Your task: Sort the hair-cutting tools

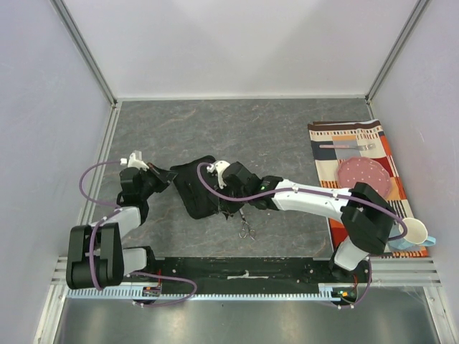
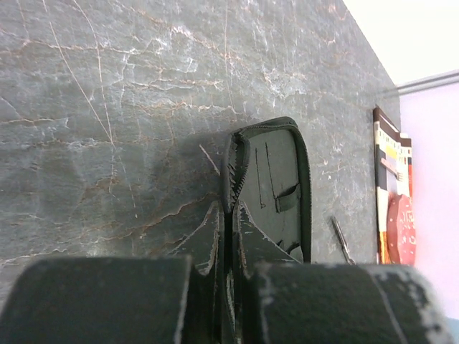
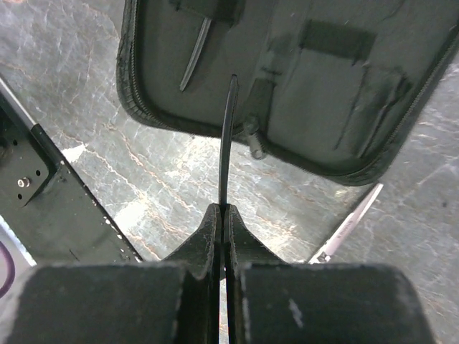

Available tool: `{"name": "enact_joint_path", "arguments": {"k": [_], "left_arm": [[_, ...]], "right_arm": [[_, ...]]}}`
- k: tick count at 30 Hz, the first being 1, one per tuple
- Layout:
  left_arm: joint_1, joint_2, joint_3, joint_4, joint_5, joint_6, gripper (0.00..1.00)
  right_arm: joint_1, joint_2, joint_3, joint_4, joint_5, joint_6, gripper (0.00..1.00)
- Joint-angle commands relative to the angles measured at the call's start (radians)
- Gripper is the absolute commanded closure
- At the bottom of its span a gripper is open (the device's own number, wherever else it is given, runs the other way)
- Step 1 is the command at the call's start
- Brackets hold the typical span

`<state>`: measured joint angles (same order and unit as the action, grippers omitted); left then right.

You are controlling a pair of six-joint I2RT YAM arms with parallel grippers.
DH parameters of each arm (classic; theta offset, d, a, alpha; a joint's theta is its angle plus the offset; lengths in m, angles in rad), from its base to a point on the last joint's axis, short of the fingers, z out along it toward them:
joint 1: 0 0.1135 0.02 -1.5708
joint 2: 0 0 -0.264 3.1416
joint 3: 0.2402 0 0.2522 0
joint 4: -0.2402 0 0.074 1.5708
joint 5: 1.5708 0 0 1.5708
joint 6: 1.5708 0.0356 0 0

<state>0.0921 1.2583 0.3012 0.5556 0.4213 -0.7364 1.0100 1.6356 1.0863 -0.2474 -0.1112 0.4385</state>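
A black zip pouch (image 1: 195, 188) lies open in the middle of the table. My left gripper (image 2: 229, 208) is shut on the pouch's zipper edge (image 2: 231, 161) at its left side. My right gripper (image 3: 223, 209) is shut on a thin black stick-like tool (image 3: 228, 136), held just off the pouch's (image 3: 301, 79) near edge, its tip over the lining. Another slim dark tool (image 3: 195, 61) sits inside the pouch. Silver scissors (image 1: 246, 228) lie on the table just in front of the pouch, also seen as the scissors (image 3: 351, 222) right of my right fingers.
A striped placemat (image 1: 337, 136) lies at the right with a fork and knife (image 1: 348, 146), a pink plate (image 1: 363, 177) and a cup (image 1: 414, 231). A black rail (image 1: 244, 269) runs along the near edge. White walls enclose the table.
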Motion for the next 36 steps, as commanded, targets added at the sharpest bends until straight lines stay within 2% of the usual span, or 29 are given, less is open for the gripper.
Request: {"name": "enact_joint_path", "arguments": {"k": [1,12,36], "left_arm": [[-0.025,-0.066,-0.016,-0.023,-0.116,-0.012,0.98],[-0.061,-0.119,-0.010,-0.118,-0.174,-0.008,0.98],[-0.069,-0.132,-0.005,-0.166,-0.185,-0.003,0.98]], "right_arm": [[0.036,0.047,0.012,0.037,-0.044,0.048,1.00],[0.049,0.162,0.041,0.106,-0.015,0.072,1.00],[0.047,0.265,0.139,0.194,-0.074,0.000,1.00]]}}
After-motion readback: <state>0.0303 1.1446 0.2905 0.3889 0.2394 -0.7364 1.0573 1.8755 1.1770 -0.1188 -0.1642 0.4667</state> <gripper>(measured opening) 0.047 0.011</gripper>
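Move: The right hand, already gripping a slim black tool, has its strap in the open case about 11 cm to its left, 4 cm ahead and 7 cm lower; another black tool already lies through this strap. The case's zip pull is roughly 6 cm left, 4 cm ahead; the scissors lie some 6 cm right, 2 cm ahead. For the left hand, pinching the case's far-left edge, the strap is about 7 cm back and 5 cm right. The right hand brings the tip of its gripped black tool to the mouth of the case's strap, beside the tool already there: first down about 5 cm while easing back a little, then left some 5 cm and slightly forward with a small rise, finally sinking again. Its fingers stay shut. The left hand keeps its pinch on the case edge, easing back and left a centimetre or so, and down a little. ##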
